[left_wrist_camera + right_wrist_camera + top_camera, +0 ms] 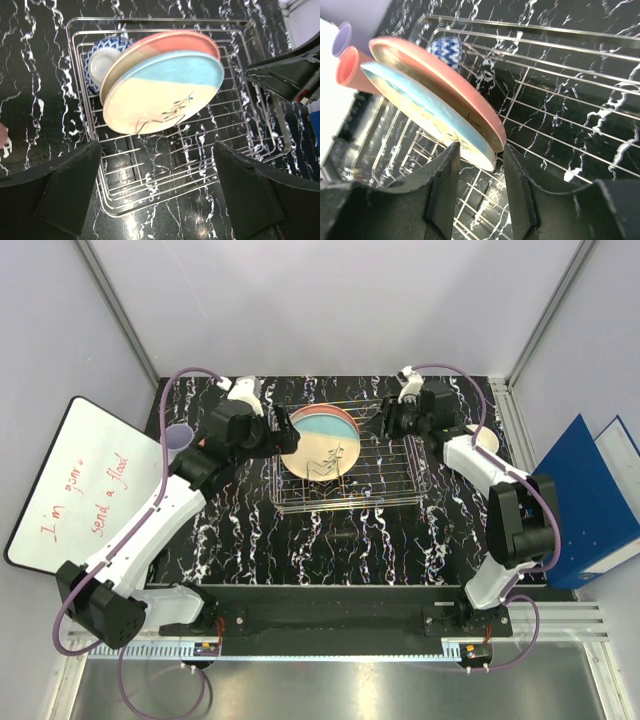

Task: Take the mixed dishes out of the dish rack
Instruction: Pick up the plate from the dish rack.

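Observation:
The silver wire dish rack [400, 475] [165, 170] [570, 100] sits mid-table. Two large plates lean together in it: a cream/blue one [322, 452] [165, 92] [415, 105] in front and a cream/pink one [180, 42] [445, 82] behind. A blue-white patterned bowl [102, 60] [447, 50] stands behind them. My left gripper [278, 436] [157, 185] hangs wide open at the rack's left end, holding nothing. My right gripper [383, 420] [480, 165] is closing on the right rims of both plates, one fingertip off each outer face. A pink cup [350, 72] and a lavender cup [180, 437] [342, 37] stand on the table left of the rack.
A whiteboard [85, 490] with red writing leans at the left edge. A blue binder [590, 495] lies at the right. A pale round object [487, 438] sits by the right arm. The right gripper's body [285, 75] shows in the left wrist view.

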Controlling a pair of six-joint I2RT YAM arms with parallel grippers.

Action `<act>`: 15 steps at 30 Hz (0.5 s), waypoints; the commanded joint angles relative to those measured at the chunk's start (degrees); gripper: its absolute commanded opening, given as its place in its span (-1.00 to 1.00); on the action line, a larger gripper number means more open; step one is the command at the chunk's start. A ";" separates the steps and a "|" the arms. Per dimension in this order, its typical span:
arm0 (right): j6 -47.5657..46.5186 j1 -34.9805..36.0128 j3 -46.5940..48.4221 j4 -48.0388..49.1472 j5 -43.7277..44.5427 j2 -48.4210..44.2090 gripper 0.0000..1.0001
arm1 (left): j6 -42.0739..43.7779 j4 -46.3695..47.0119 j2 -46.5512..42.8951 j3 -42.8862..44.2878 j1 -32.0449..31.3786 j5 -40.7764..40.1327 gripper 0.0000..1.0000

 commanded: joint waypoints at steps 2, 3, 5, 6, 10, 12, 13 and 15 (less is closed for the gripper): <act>-5.77 5.69 1.62 6.23 1.73 2.36 -0.06 | 0.04 2.97 -1.55 -3.04 0.29 -0.07 0.95; -5.86 6.06 2.24 5.96 1.74 3.33 -0.06 | 0.39 2.97 -1.55 -3.48 0.29 -0.07 0.95; -5.34 6.32 2.42 7.36 1.65 3.77 -0.09 | 0.48 2.88 -1.64 -3.66 0.29 0.01 0.95; -5.16 6.32 2.42 8.24 1.73 4.12 -0.10 | 0.39 2.97 -1.81 -3.92 0.29 0.10 0.95; -5.86 6.41 3.91 7.37 1.38 5.53 -0.11 | 0.48 2.97 -2.25 -4.27 0.29 0.28 0.95; -7.18 6.41 4.27 6.93 2.08 6.06 -0.11 | 0.65 2.88 -2.34 -4.36 0.29 0.19 0.95; -7.62 6.50 4.62 6.67 2.26 6.23 -0.12 | 0.74 3.05 -2.43 -4.45 0.29 0.19 0.95; -9.37 6.50 5.41 5.44 1.91 7.11 -0.12 | 0.83 2.88 -2.52 -4.71 0.29 0.02 0.95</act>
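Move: The front blue-and-cream plate stands edge-up in the rack, its middle about 12 cm left of the right hand, 1 cm back and some 5 cm below. The coral plate stands about 4 cm beyond that plate at nearly the same height; the blue-patterned bowl is roughly 7 cm ahead of the right hand, 18 cm left and 8 cm lower. From the left hand, the front plate lies about 9 cm ahead, 6 cm right and 14 cm down. To the front plate's right-hand rim comes the right hand, travelling left about 5 cm and sinking some 2 cm, quick at first and then almost halting; it turns slightly counter-clockwise and its half-open fingers keep their gap, the tips ending around the rim. The left hand, wide open, drops about 3 cm towards the plates. ##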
